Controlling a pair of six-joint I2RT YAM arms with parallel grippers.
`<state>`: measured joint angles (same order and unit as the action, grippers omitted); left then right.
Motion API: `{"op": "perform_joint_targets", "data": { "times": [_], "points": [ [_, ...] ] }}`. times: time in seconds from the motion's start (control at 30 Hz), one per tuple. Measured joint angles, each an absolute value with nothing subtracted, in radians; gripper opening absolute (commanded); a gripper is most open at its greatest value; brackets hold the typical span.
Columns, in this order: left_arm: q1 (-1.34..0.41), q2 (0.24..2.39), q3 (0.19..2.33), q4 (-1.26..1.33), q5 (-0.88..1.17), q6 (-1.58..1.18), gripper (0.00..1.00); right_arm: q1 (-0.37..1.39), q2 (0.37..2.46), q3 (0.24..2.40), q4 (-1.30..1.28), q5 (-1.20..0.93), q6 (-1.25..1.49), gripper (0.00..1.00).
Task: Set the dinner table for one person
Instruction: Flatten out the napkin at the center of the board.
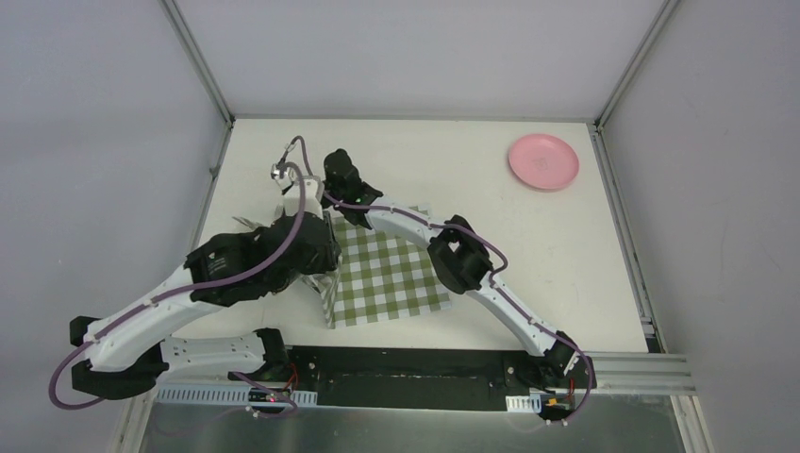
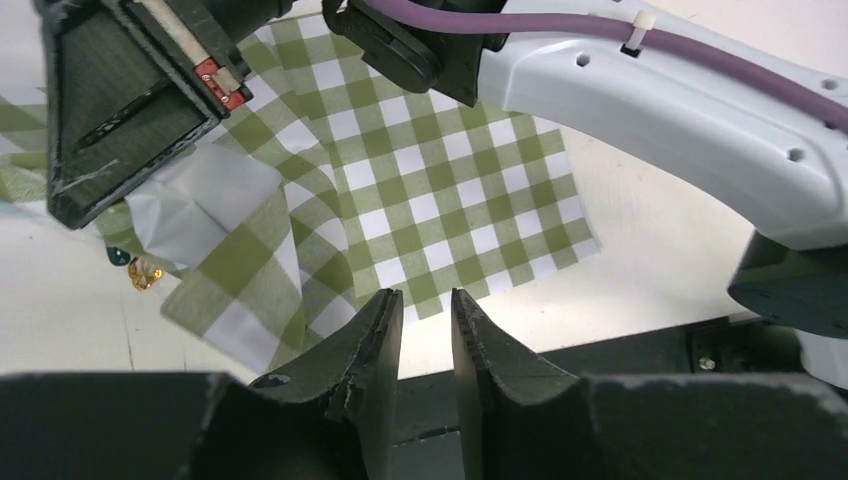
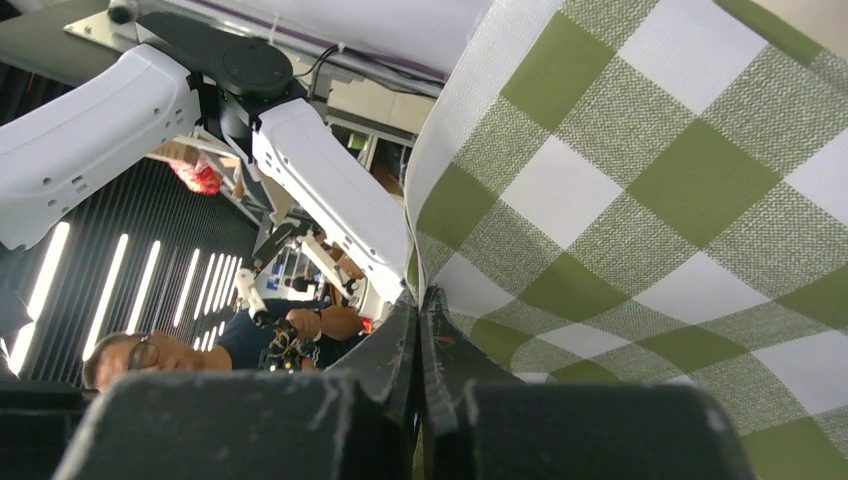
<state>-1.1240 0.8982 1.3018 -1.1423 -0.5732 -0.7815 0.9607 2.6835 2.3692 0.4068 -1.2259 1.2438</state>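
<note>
A green-and-white checked cloth [image 1: 391, 274] lies on the white dinner table [image 1: 528, 245], near the front middle. My right gripper [image 3: 420, 295] is shut on the cloth's [image 3: 640, 180] edge at its far left corner. In the left wrist view its black fingers [image 2: 120, 110] lift that corner, folding it over so the pale underside shows. My left gripper [image 2: 425, 293] hovers over the cloth's [image 2: 430, 190] left side. Its jaws stand a narrow gap apart with nothing between them. From above, the left arm's wrist [image 1: 283, 250] hides that gripper.
A pink plate [image 1: 543, 161] sits at the far right corner. Something small and gold [image 2: 145, 272] peeks out beside the raised fold. The right arm's white link [image 2: 680, 110] crosses above the cloth. Aluminium rails [image 1: 618, 189] edge the tabletop.
</note>
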Motion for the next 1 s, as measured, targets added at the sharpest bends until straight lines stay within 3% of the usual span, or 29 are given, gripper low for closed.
{"op": "perform_joint_targets", "data": {
  "times": [0.33, 0.57, 0.6, 0.7, 0.73, 0.9, 1.0],
  "points": [
    [-1.124, 1.003, 1.3, -1.145, -0.563, -0.774, 0.01, 0.992, 2.695, 2.39, 0.582, -1.296, 1.341, 0.0],
    [-1.124, 0.95, 1.336, -1.158, -0.521, -0.769, 0.05, 1.007, 2.695, 2.39, 0.67, -1.314, 1.353, 0.0],
    [-1.124, 0.937, 1.343, -1.16, -0.519, -0.769, 0.05, 1.008, 2.695, 2.39, 0.676, -1.314, 1.352, 0.06],
    [-1.124, 0.902, 1.363, -1.164, -0.517, -0.768, 0.05, 1.012, 2.695, 2.392, 0.675, -1.314, 1.349, 0.59],
    [-1.124, 0.893, 1.368, -1.164, -0.517, -0.768, 0.05, 1.015, 2.695, 2.392, 0.678, -1.315, 1.346, 0.71],
    [-1.124, 0.882, 1.372, -1.172, -0.517, -0.768, 0.06, 1.044, 2.695, 2.392, 0.709, -1.352, 1.364, 0.84],
    [-1.124, 0.884, 1.372, -1.177, -0.518, -0.766, 0.05, 1.075, 2.695, 2.392, 0.715, -1.381, 1.368, 0.85]
  ]
}}
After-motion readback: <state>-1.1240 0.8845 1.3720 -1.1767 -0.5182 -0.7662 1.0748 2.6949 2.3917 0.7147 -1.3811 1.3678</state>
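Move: The right hand pinches the napkin's raised left edge; the middle of the part lying flat is about 22 cm to its right, 6 cm ahead and 20 cm below. The cutlery handles lie some 7 cm left and 2 cm ahead, and the cup about 14 cm left and 12 cm ahead, both at board level. From the left hand, the flat napkin's middle is roughly 14 cm right, 9 cm ahead and 28 cm below. The right hand draws back about 8 cm and opens, releasing the raised napkin edge; the left hand's fingers close. ##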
